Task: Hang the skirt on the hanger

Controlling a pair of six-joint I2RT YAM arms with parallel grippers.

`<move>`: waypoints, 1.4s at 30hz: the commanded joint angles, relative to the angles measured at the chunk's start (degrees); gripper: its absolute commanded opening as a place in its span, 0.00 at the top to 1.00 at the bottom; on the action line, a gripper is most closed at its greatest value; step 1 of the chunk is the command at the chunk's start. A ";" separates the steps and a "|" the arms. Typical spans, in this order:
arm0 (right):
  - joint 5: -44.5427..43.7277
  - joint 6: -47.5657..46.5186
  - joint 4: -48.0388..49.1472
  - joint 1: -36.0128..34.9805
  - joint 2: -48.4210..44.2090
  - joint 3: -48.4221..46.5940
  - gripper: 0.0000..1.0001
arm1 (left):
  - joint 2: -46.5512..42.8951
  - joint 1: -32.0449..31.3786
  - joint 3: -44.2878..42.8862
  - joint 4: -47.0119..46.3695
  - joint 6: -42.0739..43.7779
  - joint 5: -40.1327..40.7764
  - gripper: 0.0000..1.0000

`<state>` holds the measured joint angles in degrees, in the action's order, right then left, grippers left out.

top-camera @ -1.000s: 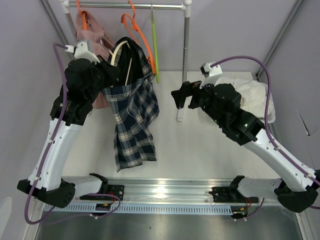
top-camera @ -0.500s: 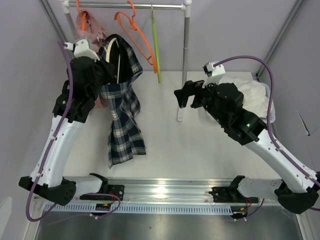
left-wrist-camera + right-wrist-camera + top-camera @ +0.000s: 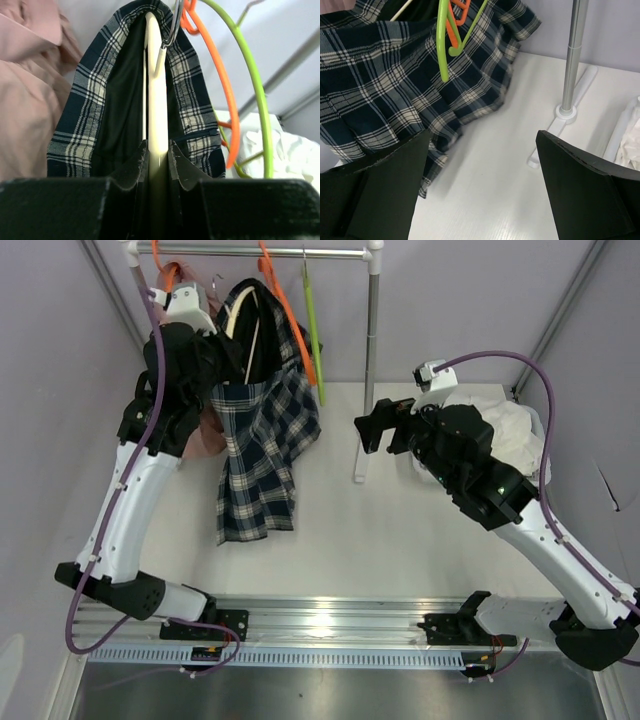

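Note:
The dark blue plaid skirt [image 3: 262,435] is draped over a cream hanger [image 3: 251,340] and hangs down toward the table. My left gripper [image 3: 216,362] is shut on the hanger's cream bar [image 3: 156,95], raised just under the rail [image 3: 260,252]. In the left wrist view the left gripper [image 3: 157,150] pinches the bar from both sides, the skirt [image 3: 192,105] folds over its top, and the hanger's metal hook [image 3: 173,24] points upward. My right gripper [image 3: 366,430] stands open to the right of the skirt, above the table; the right gripper [image 3: 483,136] has nothing between its fingers.
An orange hanger [image 3: 290,320] and a green hanger [image 3: 311,330] hang on the rail beside the skirt. A pink garment [image 3: 205,430] hangs behind my left arm. The rack's post [image 3: 372,360] stands mid-table. A white clothes pile [image 3: 510,435] lies at the right.
My left arm has risen and carried the hanger with the skirt up toward the rail; the skirt's hem swung left, then right. The right arm has barely shifted.

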<state>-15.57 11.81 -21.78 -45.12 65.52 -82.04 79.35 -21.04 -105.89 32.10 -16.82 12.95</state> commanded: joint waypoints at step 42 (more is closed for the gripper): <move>1.16 -3.46 2.18 4.25 -5.84 4.25 0.06 | 19.08 16.64 -24.19 -13.64 2.85 -15.94 1.00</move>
<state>-14.94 9.56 -21.78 -41.10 61.04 -78.35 99.37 -4.99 -124.55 29.21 -13.47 -1.56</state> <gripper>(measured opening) 0.940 0.188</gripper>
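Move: The cream hanger with the plaid skirt is already pinched by its near end in the left hand; the free stretch of rod it is heading for lies about 20 cm ahead, 9 cm left and 10 cm above. Under that rod the pink skirt hangs some 18 cm ahead and 13 cm left, the orange hanger 20 cm ahead and 10 cm right, at about hand height. From the right hand that rod spot is roughly 32 cm ahead, 35 cm left and 15 cm up. The cream hanger, skirt on it, is carried hook-first towards the rod in the left hand's unbroken pinch: about 11 cm forward and 6 cm left, into the gap between pink skirt and orange hanger. The hand rises 2 cm early, then settles back and finishes nearly straight forward, after a slight counter-clockwise turn and return. The open right hand drifts 3 cm right, away from the rack. ##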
